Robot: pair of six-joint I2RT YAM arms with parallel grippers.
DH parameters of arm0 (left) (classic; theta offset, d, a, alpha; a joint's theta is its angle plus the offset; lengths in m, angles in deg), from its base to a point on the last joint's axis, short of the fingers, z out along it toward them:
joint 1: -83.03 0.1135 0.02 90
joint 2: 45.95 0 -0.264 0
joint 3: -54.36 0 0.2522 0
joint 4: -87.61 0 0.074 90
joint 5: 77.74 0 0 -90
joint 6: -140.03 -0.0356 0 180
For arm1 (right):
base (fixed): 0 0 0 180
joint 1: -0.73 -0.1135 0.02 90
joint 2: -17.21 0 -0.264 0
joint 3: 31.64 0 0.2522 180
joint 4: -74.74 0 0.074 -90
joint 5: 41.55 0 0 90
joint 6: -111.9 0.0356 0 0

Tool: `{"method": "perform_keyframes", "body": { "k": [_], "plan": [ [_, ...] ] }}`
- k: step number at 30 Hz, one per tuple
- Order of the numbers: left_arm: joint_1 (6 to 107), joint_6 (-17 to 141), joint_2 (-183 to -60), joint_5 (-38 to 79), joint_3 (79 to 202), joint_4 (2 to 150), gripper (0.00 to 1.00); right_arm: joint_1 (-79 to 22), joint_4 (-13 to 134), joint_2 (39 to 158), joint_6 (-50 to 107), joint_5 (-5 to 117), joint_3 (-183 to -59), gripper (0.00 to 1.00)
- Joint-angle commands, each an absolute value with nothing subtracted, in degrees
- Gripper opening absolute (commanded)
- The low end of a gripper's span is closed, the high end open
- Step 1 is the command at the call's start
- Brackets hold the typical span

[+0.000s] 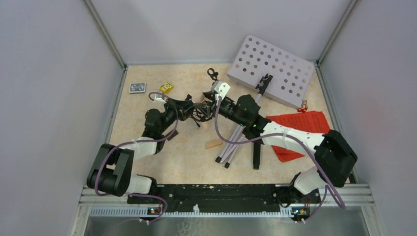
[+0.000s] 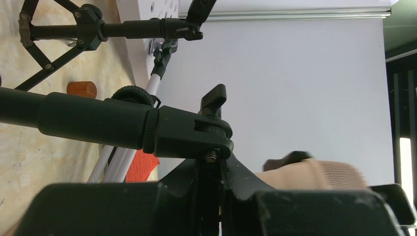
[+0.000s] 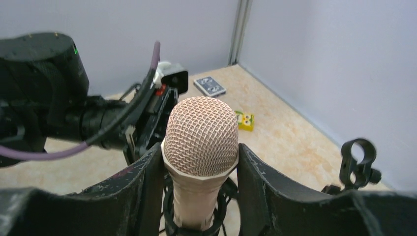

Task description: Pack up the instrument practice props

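My right gripper [image 3: 199, 148] is shut on the mesh head of a beige microphone [image 3: 199, 130], one finger pressing on each side. The microphone sits upright in a black ring clip. My left gripper [image 2: 212, 168] is shut on the thin bracket under the joint of a small black tripod stand [image 2: 98, 120], and the microphone [image 2: 314, 174] shows just to its right. Both grippers meet mid-table [image 1: 202, 105]. The white perforated music desk [image 1: 273, 69] lies at the back right, its silver legs [image 1: 233, 142] pointing toward me. Red pages [image 1: 300, 128] lie under my right arm.
A second black tripod [image 2: 88, 32] stands beyond the held stand. A tan wooden block [image 1: 214, 144] rests beside the silver legs. A card box [image 1: 137, 87] and a yellow toy [image 1: 167, 87] sit at the back left. The second tripod's black clip [image 1: 212, 73] shows near the back wall.
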State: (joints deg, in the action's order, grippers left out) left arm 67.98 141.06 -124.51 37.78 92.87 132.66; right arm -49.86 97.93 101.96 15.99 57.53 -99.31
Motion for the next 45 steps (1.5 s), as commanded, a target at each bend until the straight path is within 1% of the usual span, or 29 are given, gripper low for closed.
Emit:
{"method": "perform_keyframes", "body": {
  "k": [1,4,10,14,16,20,25,27,31,34,38,42,45],
  "plan": [
    [67.6,137.3,-121.2,38.6,93.6,132.5,0.0,-50.9,102.0,98.6,16.3,59.0,-107.5,0.02],
    [67.6,136.1,-120.2,38.3,93.7,130.6,0.0,-50.9,99.4,98.7,15.4,58.8,-112.8,0.0],
    [67.6,134.9,-119.5,37.7,93.4,128.2,0.0,-51.0,92.3,97.7,14.7,55.7,-123.7,0.0],
    [67.7,133.5,-119.3,37.3,93.6,127.0,0.0,-51.0,87.1,93.9,14.3,51.2,-126.5,0.0],
    [67.7,131.7,-119.0,36.9,94.3,125.2,0.0,-51.0,81.8,91.1,14.2,47.5,-126.6,0.0],
    [67.8,127.5,-118.6,37.5,96.5,121.2,0.0,-50.9,69.1,83.5,15.1,38.3,-125.1,0.0],
    [67.9,125.5,-119.1,38.3,98.3,120.1,0.0,-50.9,50.8,74.3,18.7,26.8,-120.6,0.0],
    [68.0,124.9,-119.6,38.9,99.2,119.7,0.0,-51.0,42.9,71.3,23.7,21.5,-119.2,0.0],
    [68.2,123.2,-120.4,40.3,100.3,120.9,0.0,-51.0,25.9,67.8,33.5,17.3,-117.3,0.0],
    [68.2,121.9,-120.2,40.4,100.8,121.2,0.0,-50.9,14.0,67.4,41.1,17.0,-116.3,0.0],
    [68.4,121.2,-120.2,41.2,101.7,120.2,0.0,-50.3,4.6,68.3,48.7,19.5,-113.6,0.0],
    [68.5,120.9,-120.4,42.3,102.1,119.6,0.0,-46.9,5.0,68.8,49.3,20.6,-108.1,0.0],
    [68.6,121.0,-120.4,42.8,102.0,119.1,0.0,-38.8,8.5,70.1,48.7,26.4,-102.8,0.0]
  ]
}}
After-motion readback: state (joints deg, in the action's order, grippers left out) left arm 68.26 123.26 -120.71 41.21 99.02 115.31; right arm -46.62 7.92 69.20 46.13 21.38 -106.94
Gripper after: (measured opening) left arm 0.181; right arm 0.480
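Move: The right hand already grips the beige microphone's head, its handle still in the shock-mount ring some 10 cm straight below. The bare strip it is taken to lies about 28 cm right, 13 cm back and 26 cm down. At that table level, the black microphone is roughly 23 cm right and 10 cm back of the hand, the folded silver stand 18 cm right and level with it, and the red sheets 42 cm right and 5 cm back. From the left hand, the strip is some 33 cm right, 15 cm back and 20 cm down. Straight up first, the right hand draws the beige microphone about 23 cm out of the ring, then arcs right some 25 cm and a little back, swinging clockwise and pitching nose-down as it sinks towards the strip beside the black microphone, grip kept. The left hand keeps its pinch on the small stand nearly in place, rolling its left side up about 15 degrees. ##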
